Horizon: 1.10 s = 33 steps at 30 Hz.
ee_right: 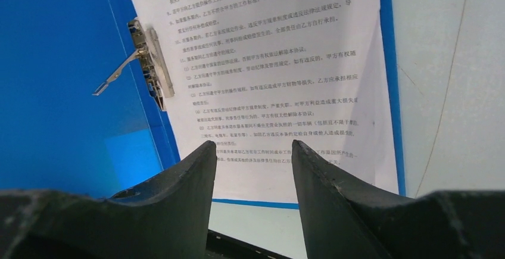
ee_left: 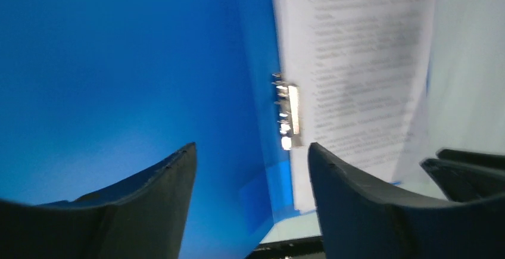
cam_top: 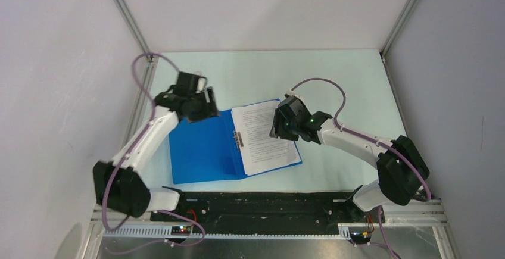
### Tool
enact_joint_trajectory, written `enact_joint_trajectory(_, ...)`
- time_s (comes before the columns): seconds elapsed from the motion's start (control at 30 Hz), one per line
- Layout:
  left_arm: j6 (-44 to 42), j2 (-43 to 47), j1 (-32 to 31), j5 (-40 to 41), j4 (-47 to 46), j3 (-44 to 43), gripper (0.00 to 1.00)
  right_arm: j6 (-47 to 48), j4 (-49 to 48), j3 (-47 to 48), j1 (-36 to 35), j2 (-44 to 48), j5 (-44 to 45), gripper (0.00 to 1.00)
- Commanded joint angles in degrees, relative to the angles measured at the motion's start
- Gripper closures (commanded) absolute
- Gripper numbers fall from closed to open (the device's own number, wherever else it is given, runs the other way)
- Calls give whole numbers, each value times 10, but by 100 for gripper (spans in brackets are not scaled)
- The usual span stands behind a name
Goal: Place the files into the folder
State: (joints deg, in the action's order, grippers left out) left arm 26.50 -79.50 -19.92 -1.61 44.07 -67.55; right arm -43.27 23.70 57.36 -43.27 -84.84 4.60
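Observation:
The blue folder (cam_top: 202,152) lies open and flat on the table, its metal clip (cam_top: 238,137) at the spine with the lever raised. The files (cam_top: 262,137), white printed sheets, rest on its right cover. My left gripper (cam_top: 205,105) hovers at the far corner of the left cover, open with nothing between its fingers; its wrist view shows the gripper (ee_left: 251,147) over the folder (ee_left: 119,62) and the files (ee_left: 351,62). My right gripper (cam_top: 280,125) is open over the far right part of the files. In the right wrist view the gripper (ee_right: 253,144) frames the files (ee_right: 268,62) beside the clip (ee_right: 149,62).
A black mounting strip (cam_top: 262,202) runs along the table's near edge, just in front of the folder. Metal frame posts (cam_top: 128,15) and white walls close in the table on the left, right and back. Purple cables (cam_top: 333,86) loop off both arms.

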Motion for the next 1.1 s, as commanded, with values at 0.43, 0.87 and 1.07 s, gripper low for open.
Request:
enact_joint_trajectory(0.43, -26, 222, 263, 126, 116, 96, 2, 40, 44, 22, 15, 17, 50, 46)
enact_joint_trajectory(0.87, 20, 173, 274, -25, 63, 199, 2, 45, 20, 22, 12, 12, 26, 46)
enact_joint_trajectory(1.07, 62, 141, 218, -49, 24, 228, 2, 43, 19, 22, 10, 13, 22, 46)
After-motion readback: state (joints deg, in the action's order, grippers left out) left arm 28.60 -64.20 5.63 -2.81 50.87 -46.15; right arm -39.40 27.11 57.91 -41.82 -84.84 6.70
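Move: The left edge of the open blue folder cover lies about 18 cm to the left of my left hand, some 8 cm back and 13 cm below. The metal clip on the folder's spine is about 9 cm to this hand's right and 4 cm back, and the middle of the papers 21 cm to its right and 3 cm back, both at table level. From my right hand, that cover edge is some 46 cm left, 4 cm back and 8 cm lower. I sweep my left hand left and back over the open cover, first rising about 4 cm, then dropping some 10 cm towards the cover's left edge and easing back about 5 cm to the right. On the way I turn it roughly 30 degrees counter-clockwise and spread the fingers wide. My right hand, fingers still half open, shifts about 2 cm right above the papers and tilts slightly. ##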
